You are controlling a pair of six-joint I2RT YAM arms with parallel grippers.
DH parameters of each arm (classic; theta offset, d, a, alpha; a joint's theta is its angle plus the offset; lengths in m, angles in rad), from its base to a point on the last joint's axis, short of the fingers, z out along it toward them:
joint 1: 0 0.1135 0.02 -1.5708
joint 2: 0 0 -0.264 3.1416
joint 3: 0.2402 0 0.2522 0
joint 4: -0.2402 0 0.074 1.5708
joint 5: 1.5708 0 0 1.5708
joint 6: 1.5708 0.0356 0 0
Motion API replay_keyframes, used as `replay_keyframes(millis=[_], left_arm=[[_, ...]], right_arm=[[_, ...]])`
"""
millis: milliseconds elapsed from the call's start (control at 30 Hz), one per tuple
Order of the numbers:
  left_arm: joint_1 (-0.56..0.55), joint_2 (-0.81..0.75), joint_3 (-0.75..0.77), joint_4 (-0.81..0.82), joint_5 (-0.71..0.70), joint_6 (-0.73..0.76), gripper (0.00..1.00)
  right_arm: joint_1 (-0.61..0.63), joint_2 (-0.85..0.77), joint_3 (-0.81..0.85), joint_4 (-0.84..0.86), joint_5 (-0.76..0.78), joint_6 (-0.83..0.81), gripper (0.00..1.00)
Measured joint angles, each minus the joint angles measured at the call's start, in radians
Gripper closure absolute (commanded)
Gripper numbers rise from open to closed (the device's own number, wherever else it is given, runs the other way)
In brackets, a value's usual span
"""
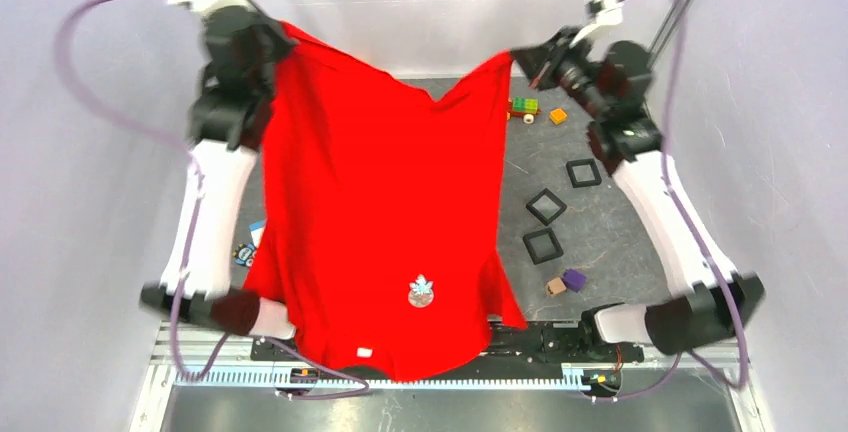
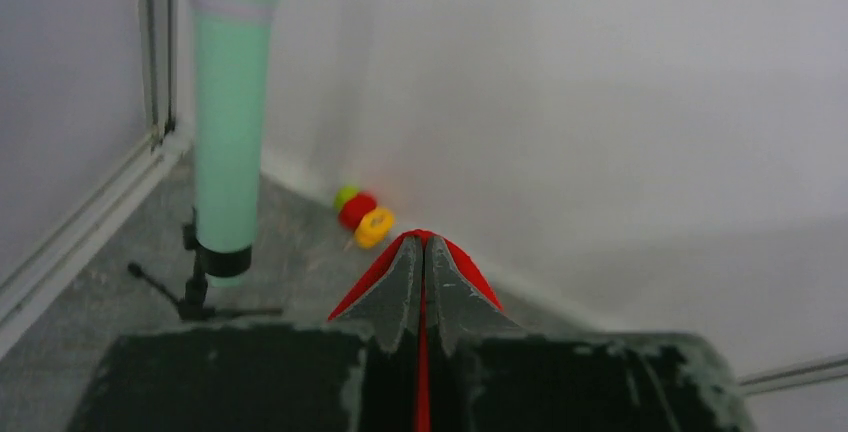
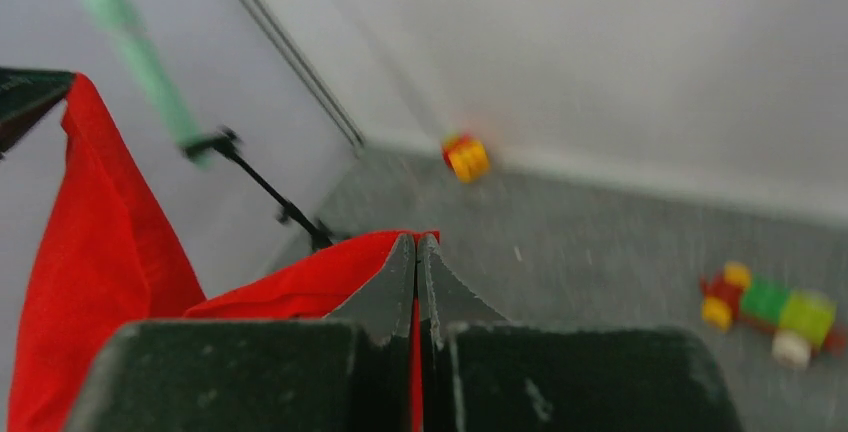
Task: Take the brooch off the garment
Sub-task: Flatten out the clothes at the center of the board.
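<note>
The red garment [image 1: 380, 212] hangs stretched between both raised arms, its lower edge draped over the near table edge. A small pale winged brooch [image 1: 421, 292] is pinned on its lower middle. My left gripper [image 1: 272, 34] is shut on the garment's far left corner; red cloth [image 2: 395, 257] shows between and around its fingers [image 2: 400, 287]. My right gripper [image 1: 520, 56] is shut on the far right corner, and red fabric [image 3: 300, 287] spills left of its fingers [image 3: 395, 287]. The brooch does not show in either wrist view.
Three black square trays [image 1: 545, 206] lie on the grey table right of the garment. Small blocks [image 1: 565, 282] sit near the right arm's base, a toy brick car [image 1: 523, 107] and orange block [image 1: 557, 116] at the back. A green pole [image 2: 228, 102] on a stand rises at the far left, with coloured rings [image 2: 365, 217] by the back wall.
</note>
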Motion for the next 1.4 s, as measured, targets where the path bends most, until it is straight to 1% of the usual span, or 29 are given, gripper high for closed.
replay_keyframes(millis=[100,133,167,267,400,500,567,667,700,733,767,800,833,867,900,967,1033,1133,1167,1200,1267,1333,1400], left_arm=[[0.025,0.192,-0.109,0.026,0.07,-0.05,0.98],[0.031,0.28,-0.129,0.029,0.099,-0.072,0.98],[0.042,0.335,-0.139,0.034,0.118,-0.083,0.98],[0.055,0.528,-0.159,0.066,0.185,-0.131,0.98],[0.054,0.673,-0.161,0.137,0.25,-0.169,0.98],[0.045,0.751,-0.122,0.185,0.286,-0.193,0.98],[0.041,0.794,-0.075,0.212,0.3,-0.202,0.98],[0.039,0.84,0.008,0.221,0.303,-0.209,0.98],[0.039,0.856,0.051,0.216,0.303,-0.209,0.98],[0.039,0.876,0.108,0.214,0.307,-0.209,0.89],[0.039,0.885,0.139,0.215,0.307,-0.209,0.69],[0.039,0.888,0.165,0.217,0.31,-0.21,0.46],[0.039,0.888,0.179,0.217,0.316,-0.208,0.28],[0.039,0.886,0.195,0.222,0.325,-0.211,0.18],[0.039,0.884,0.202,0.23,0.333,-0.211,0.13],[0.038,0.875,0.2,0.226,0.353,-0.208,0.09],[0.034,0.851,0.166,0.21,0.373,-0.202,0.07],[0.019,0.78,0.058,0.173,0.423,-0.187,0.07],[0.011,0.746,0.007,0.154,0.441,-0.178,0.08],[0.0,0.703,-0.052,0.136,0.459,-0.164,0.08],[-0.034,0.602,-0.193,0.108,0.477,-0.137,0.09],[-0.086,0.481,-0.349,0.087,0.479,-0.116,0.1],[-0.166,0.352,-0.506,0.072,0.459,-0.093,0.1]], right_arm=[[0.0,0.137,-0.171,0.027,0.026,0.018,1.0],[0.0,0.19,-0.208,0.029,0.031,0.023,1.0],[0.0,0.239,-0.232,0.03,0.033,0.027,1.0],[0.0,0.394,-0.254,0.034,0.043,0.036,1.0],[0.0,0.502,-0.254,0.072,0.069,0.036,1.0],[0.0,0.549,-0.228,0.09,0.093,0.033,1.0],[-0.002,0.596,-0.164,0.089,0.108,0.026,1.0],[-0.011,0.701,0.035,0.051,0.125,0.013,1.0],[-0.016,0.731,0.098,0.047,0.128,0.009,0.97],[-0.022,0.758,0.163,0.047,0.131,0.006,0.78],[-0.026,0.765,0.187,0.047,0.132,0.006,0.61],[-0.032,0.768,0.211,0.047,0.134,0.004,0.51],[-0.038,0.766,0.222,0.048,0.137,0.004,0.41],[-0.042,0.759,0.225,0.052,0.136,-0.003,0.37],[-0.045,0.752,0.224,0.051,0.134,-0.008,0.36],[-0.052,0.725,0.187,0.054,0.129,-0.019,0.35],[-0.05,0.68,0.115,0.05,0.127,-0.032,0.35],[-0.026,0.57,-0.066,0.039,0.13,-0.065,0.35],[-0.02,0.552,-0.093,0.033,0.131,-0.071,0.35],[0.006,0.491,-0.18,0.021,0.14,-0.094,0.35],[0.05,0.412,-0.283,0.003,0.159,-0.126,0.36],[0.098,0.333,-0.385,-0.005,0.173,-0.152,0.36],[0.153,0.257,-0.488,-0.01,0.192,-0.175,0.37]])
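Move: Each hand holds a far corner of the garment high up. The left corner's spot on the board lies about 26 cm ahead, 9 cm right and 50 cm below; the toy blocks are 4 cm beyond and 4 cm left of that spot. The right's spot is 21 cm ahead, straight on, 46 cm below, with the toy train 8 cm to that spot's right. The brooch hangs some 30 cm back and 12 cm left of the right hand, 25 cm below. Both hands swing the corners some 35 cm down and 20–25 forward, open to release them, then draw back. ##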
